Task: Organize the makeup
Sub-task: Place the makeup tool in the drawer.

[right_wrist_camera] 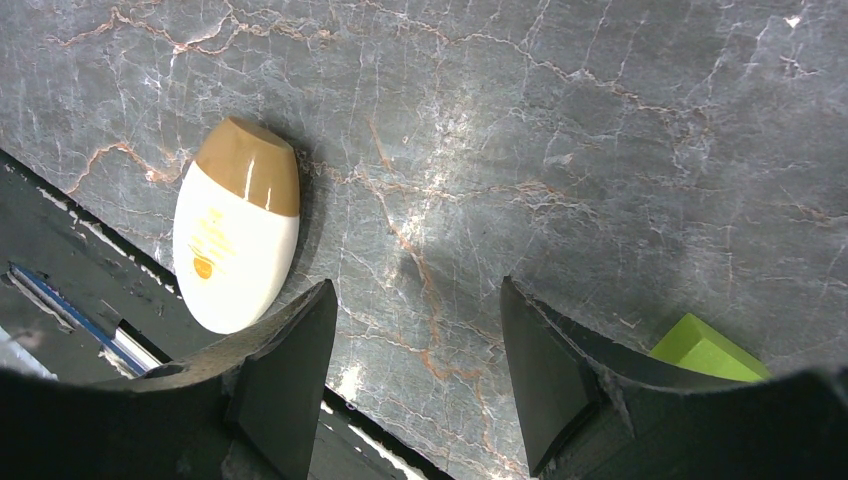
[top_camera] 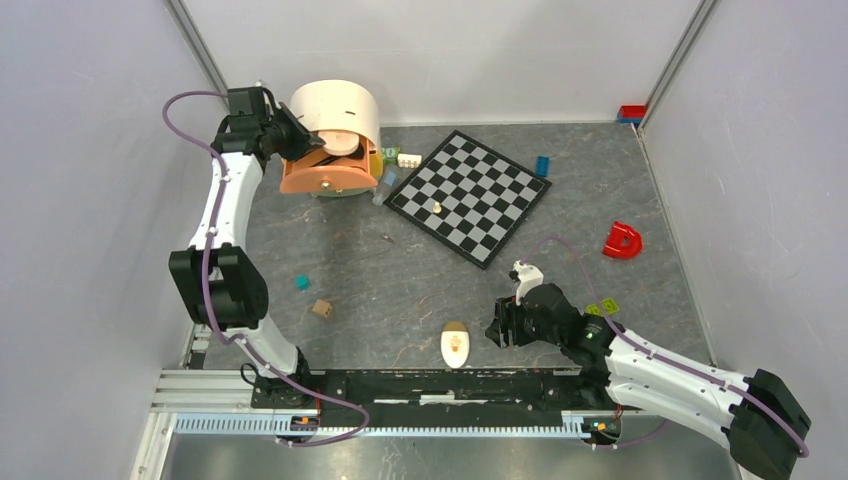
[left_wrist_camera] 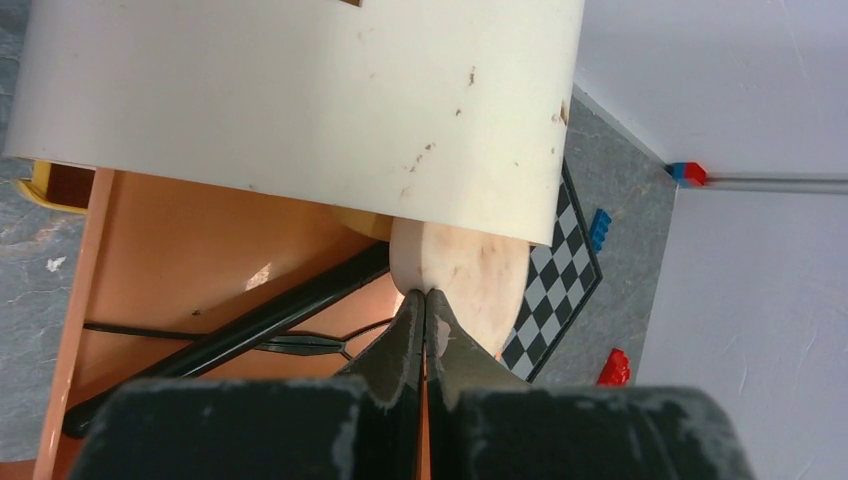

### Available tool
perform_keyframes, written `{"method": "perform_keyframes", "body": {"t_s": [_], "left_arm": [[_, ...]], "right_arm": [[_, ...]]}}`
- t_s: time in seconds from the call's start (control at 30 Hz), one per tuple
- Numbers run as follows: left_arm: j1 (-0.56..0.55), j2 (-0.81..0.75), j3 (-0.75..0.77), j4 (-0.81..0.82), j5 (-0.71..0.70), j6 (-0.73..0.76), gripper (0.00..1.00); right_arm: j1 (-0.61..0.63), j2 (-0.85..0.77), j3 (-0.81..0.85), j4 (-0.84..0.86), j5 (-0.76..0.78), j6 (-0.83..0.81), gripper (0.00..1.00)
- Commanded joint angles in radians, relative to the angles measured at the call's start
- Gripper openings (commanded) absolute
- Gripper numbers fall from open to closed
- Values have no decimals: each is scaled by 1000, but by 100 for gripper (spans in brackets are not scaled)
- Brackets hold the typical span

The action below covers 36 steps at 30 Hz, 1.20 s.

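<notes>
An orange makeup case [top_camera: 330, 180] with a raised cream lid [top_camera: 340, 110] stands at the back left. Inside it, a round peach compact [left_wrist_camera: 460, 275] leans under the lid [left_wrist_camera: 300, 90], and black brushes [left_wrist_camera: 230, 335] lie on the orange floor [left_wrist_camera: 200, 250]. My left gripper [left_wrist_camera: 425, 297] is shut, its tips pressed against the compact's edge, and it reaches into the case [top_camera: 305, 140]. A cream oval bottle with a tan cap [top_camera: 455, 345] lies near the front edge. Just right of the bottle [right_wrist_camera: 235, 240], my right gripper [right_wrist_camera: 415, 330] hangs open over bare table [top_camera: 497, 330].
A chessboard [top_camera: 470, 195] lies behind the centre with a small pale piece [top_camera: 436, 206] on it. Scattered toys: red piece [top_camera: 622, 242], blue brick [top_camera: 541, 165], teal cube [top_camera: 301, 282], brown cube [top_camera: 322, 308], green bricks [top_camera: 603, 307] by the right wrist. A black rail [top_camera: 430, 385] borders the near edge.
</notes>
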State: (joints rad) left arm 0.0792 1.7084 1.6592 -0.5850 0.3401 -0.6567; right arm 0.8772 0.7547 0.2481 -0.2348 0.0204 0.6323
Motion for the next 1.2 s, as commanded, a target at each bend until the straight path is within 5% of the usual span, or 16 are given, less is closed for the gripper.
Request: {"method": "perform_keyframes", "body": {"t_s": [0.0,0.4,0.83,1.17], "left_arm": [[4,-43,-10,-11,-11,89,2],[3,-32,-39,-15,42,134,3],[4,-85,-36,-9,57,133,46],[3,-165,8,6,26,128,55]], "right_arm": [[3,0,0,28,12,1,68],[3,-6,-8,31,10,1,68],[3,-12,-15,31,11,6,68],[4,-24,-18,26,16,5,68]]}}
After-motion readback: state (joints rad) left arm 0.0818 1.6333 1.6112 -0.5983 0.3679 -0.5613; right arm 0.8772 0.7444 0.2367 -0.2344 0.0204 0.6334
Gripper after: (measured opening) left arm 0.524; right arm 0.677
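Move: The left hand keeps the makeup tool, a pale round puff, pinched by its edge; its resting place, the open orange top drawer's far right part, is about 3 cm to the hand's right, 1 cm back and 4 cm below. There the black brush lies some 3 cm back, 3 cm right and 6 cm down, and the drawer's front is about 7 cm back, 1 cm right and 6 cm down. From the right hand, that place is roughly 33 cm ahead, 28 cm left and 15 cm up. The left hand lowers the pinched puff about 2 cm into the drawer while drawing back some 1.5 cm from the cabinet's roof edge, then stays there and spreads its fingers to about half open, letting go of the puff. With the fingers parted, it rises about 3 cm and eases slightly farther back, away from the puff, with hardly any turn of the wrist. ##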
